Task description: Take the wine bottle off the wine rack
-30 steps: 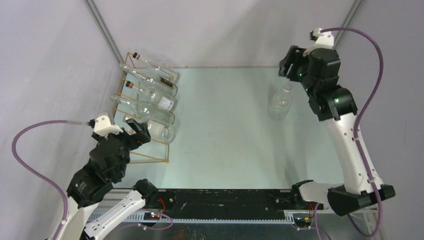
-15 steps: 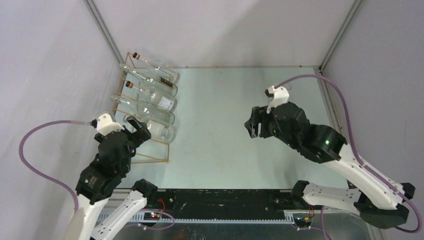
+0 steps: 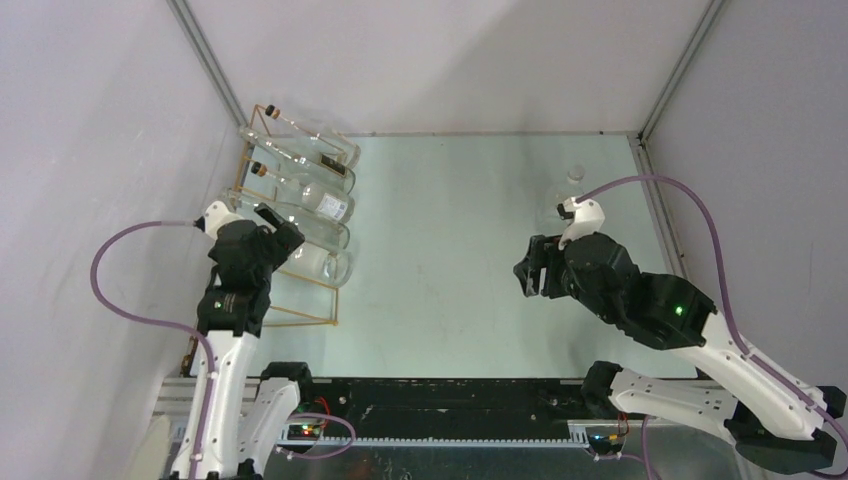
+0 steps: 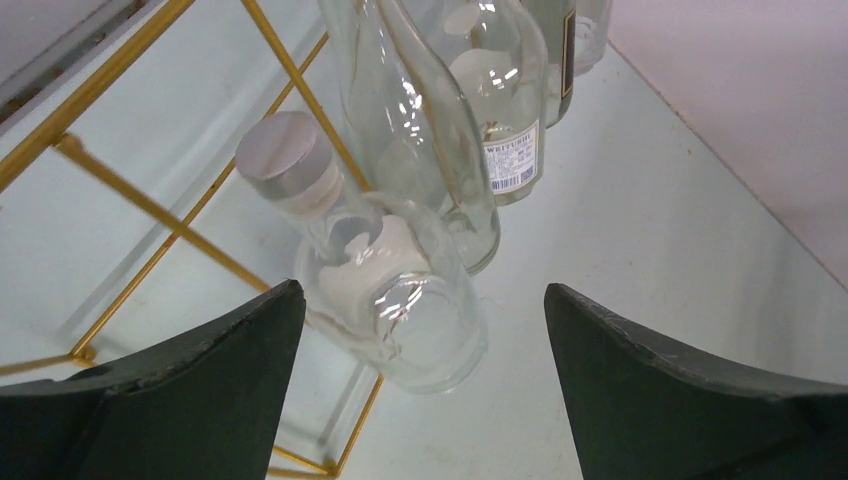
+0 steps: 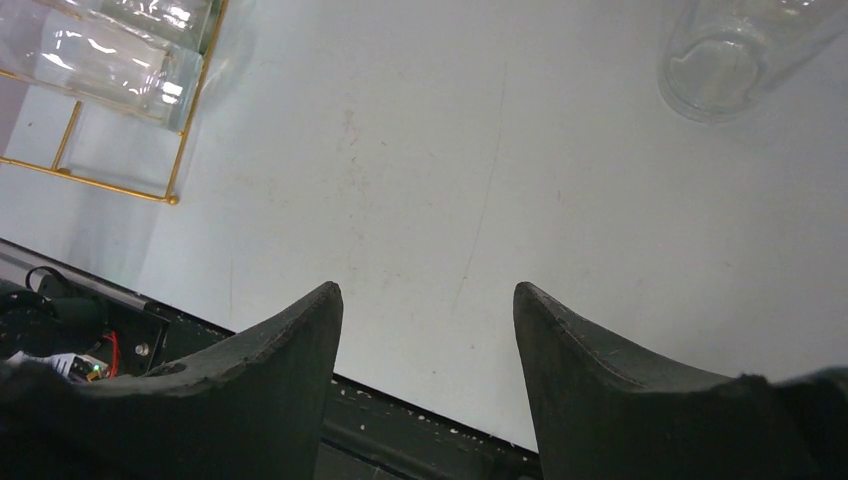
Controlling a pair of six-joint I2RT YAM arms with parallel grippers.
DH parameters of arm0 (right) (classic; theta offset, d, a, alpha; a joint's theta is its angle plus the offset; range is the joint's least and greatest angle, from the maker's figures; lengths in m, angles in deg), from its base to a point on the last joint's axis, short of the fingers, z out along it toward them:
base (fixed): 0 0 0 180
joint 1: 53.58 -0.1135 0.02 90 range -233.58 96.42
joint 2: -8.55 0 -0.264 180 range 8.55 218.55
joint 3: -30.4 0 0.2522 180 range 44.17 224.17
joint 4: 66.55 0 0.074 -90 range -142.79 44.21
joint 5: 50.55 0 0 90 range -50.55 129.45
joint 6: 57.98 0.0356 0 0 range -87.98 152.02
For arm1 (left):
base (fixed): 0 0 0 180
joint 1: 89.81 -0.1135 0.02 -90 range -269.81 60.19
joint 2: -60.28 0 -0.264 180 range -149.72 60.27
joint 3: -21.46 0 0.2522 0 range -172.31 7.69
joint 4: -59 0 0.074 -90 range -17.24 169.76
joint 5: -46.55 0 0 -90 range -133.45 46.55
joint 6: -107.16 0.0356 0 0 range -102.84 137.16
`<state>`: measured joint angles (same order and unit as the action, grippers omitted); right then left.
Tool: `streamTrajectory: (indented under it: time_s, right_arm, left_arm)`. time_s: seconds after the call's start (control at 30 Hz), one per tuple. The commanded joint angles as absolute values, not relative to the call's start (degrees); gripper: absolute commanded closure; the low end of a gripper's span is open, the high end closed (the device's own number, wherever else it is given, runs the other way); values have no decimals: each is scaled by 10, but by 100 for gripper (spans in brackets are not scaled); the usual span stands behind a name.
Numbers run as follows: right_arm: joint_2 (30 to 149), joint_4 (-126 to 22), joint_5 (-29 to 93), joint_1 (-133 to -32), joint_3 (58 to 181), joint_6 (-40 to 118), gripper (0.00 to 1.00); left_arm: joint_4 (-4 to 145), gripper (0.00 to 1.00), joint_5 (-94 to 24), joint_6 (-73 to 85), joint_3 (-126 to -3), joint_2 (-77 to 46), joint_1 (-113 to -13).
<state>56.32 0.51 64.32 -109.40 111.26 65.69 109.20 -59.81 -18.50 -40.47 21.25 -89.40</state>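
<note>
The gold wire wine rack (image 3: 300, 323) stands at the table's left with several clear wine bottles lying across it. The nearest bottle (image 3: 322, 263) is short with a silver cap (image 4: 288, 158). In the left wrist view its body (image 4: 400, 300) lies on the rack's gold bars (image 4: 150, 205). My left gripper (image 3: 275, 228) hangs open just above this bottle, and its jaws (image 4: 422, 288) straddle the bottle's base end without touching it. My right gripper (image 3: 530, 270) is open and empty over the table's middle, with only bare table between its fingers (image 5: 425, 290).
Another clear bottle (image 3: 572, 178) stands upright at the back right, partly hidden by my right arm, and its base (image 5: 720, 60) shows in the right wrist view. The rack's near corner (image 5: 110, 183) and the table's black front rail (image 5: 420, 430) show there too.
My right arm has swung from the back right, beside the standing bottle, down to the table's middle. My left gripper has moved farther over the rack's near end.
</note>
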Motion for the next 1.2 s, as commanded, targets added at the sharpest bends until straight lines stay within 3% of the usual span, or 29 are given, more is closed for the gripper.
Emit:
streamTrajectory:
  time_s: [0.0,0.8,1.17]
  right_arm:
    - [546,21,678,-1097,1110,667,33]
    - [522,39,713,-1093,1106,631,32]
    - [522,37,720,-1091,1106,627,32]
  left_arm:
    - [994,4,-568,-218,-388,190,-919]
    - [881,25,-611,-264,-336,112,-985]
    - [858,46,-624,-270,-320,90,-986]
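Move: The white-capped bottle lies in the rack with its neck towards the left, the neck some 7 cm ahead of the left hand, about 6 cm to its left and 7 cm below. The bottle's middle sits roughly 4 cm ahead of that hand and 8 cm lower, neither left nor right. The tall clear bottle is about 11 cm ahead, 2 cm left; the labelled bottle about 17 cm straight ahead. From the right hand the neck lies some 53 cm left and 14 cm ahead. The white-capped bottle's neck is approached by the left hand, which goes forward, left and down in about equal parts, some 5 cm each, turning about 15 degrees counter-clockwise while the fingers narrow from nearly wide open to just over half, one either side of the cap and neck; a touch can't be made out. The right hand, part open and empty, drifts about 3 cm right. ##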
